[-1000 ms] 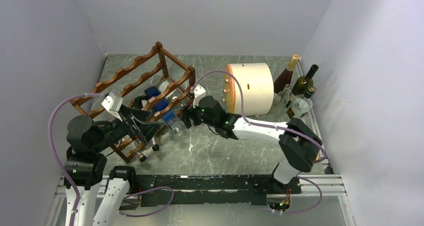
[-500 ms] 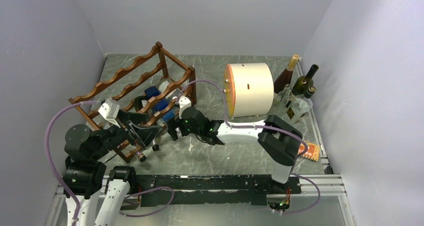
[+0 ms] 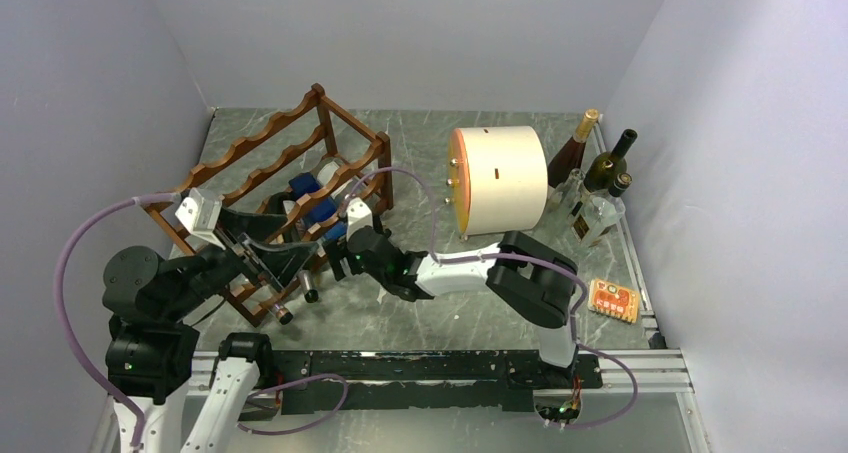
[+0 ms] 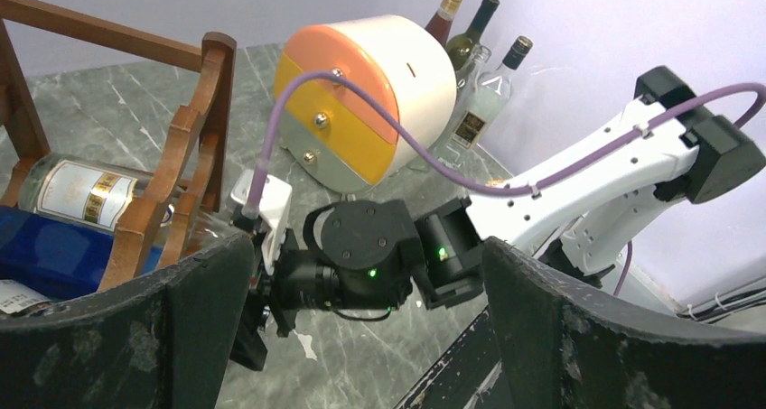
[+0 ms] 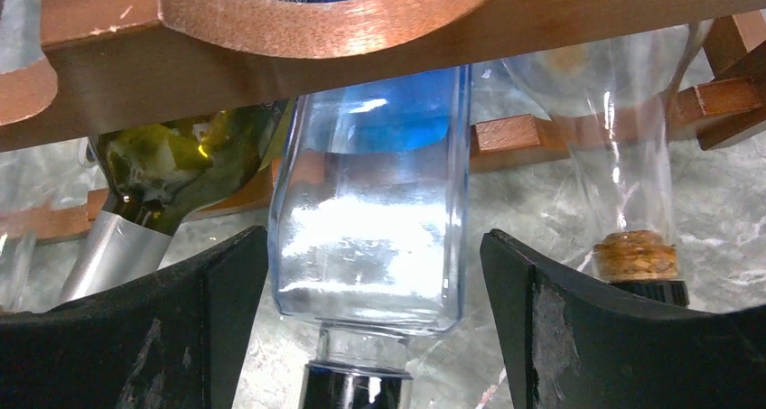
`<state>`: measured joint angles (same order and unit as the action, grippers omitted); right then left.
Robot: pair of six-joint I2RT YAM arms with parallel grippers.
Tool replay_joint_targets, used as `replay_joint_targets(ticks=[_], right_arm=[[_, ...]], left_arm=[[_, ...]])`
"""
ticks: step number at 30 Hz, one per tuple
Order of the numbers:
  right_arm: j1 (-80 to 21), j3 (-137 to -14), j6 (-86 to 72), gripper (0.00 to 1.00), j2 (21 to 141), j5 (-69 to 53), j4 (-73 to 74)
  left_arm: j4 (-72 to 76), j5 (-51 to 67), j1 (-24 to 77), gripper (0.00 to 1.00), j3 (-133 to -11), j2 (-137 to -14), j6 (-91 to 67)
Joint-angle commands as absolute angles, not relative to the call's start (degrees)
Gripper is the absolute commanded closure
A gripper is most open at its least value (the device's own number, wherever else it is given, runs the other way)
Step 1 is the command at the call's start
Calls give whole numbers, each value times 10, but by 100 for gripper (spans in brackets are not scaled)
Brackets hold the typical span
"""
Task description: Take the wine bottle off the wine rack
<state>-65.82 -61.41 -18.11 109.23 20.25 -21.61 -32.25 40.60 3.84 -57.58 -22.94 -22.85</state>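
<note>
The reddish-brown wine rack [image 3: 290, 143] stands at the left with several bottles lying in it. My right gripper [image 3: 342, 256] is open at the rack's near right end. In the right wrist view its jaws [image 5: 368, 246] stand either side of the shoulder of a clear bottle with a blue label [image 5: 370, 219], which lies under a scalloped rail [image 5: 271, 30], neck toward me. The left finger is almost touching the glass; the right finger is apart from it. My left gripper [image 3: 295, 261] is open and empty in front of the rack, looking across at the right wrist [image 4: 361, 246].
A green bottle [image 5: 172, 147] and a corked clear bottle [image 5: 637, 246] lie either side of the blue-labelled one. A cream drum [image 3: 500, 178] lies on its side at centre right. Several bottles [image 3: 595, 178] stand at the back right. An orange packet [image 3: 613, 300] lies near the right edge.
My right arm has reached left to the rack, bringing its open gripper around the clear bottle's shoulder. My left arm has drawn back a little to the left.
</note>
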Motion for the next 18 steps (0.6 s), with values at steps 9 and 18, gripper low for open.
replay_joint_targets(ticks=[9,18], right_arm=[[-669,-642,-143,23,1134,301,-289],[-670,-605,-142,52,1104,273,-327]], left_arm=[[-341,362,35,1,-650,-258,-234],[-331,353,35,1,-661,-275,-241]])
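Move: The clear bottle with the blue label reaches towards the right hand, between its open fingers. Its middle lies about 6 cm ahead, 4 cm left and 1 cm below. The green bottle lies some 9 cm left and 2 cm ahead of that hand, the corked bottle about 12 cm ahead and 3 cm right, both roughly 3 cm lower. From the left hand, the blue-label bottle is about 17 cm ahead, 2 cm right and 30 cm down. The right fingers close onto the two sides of the blue-label bottle near its shoulder and pinch it, the grip effort rising at the end. As they close, the hand eases forward about 1 cm along the bottle and tips up roughly 5 degrees. The open left hand rises some 3.5 cm, clear of the rack. ##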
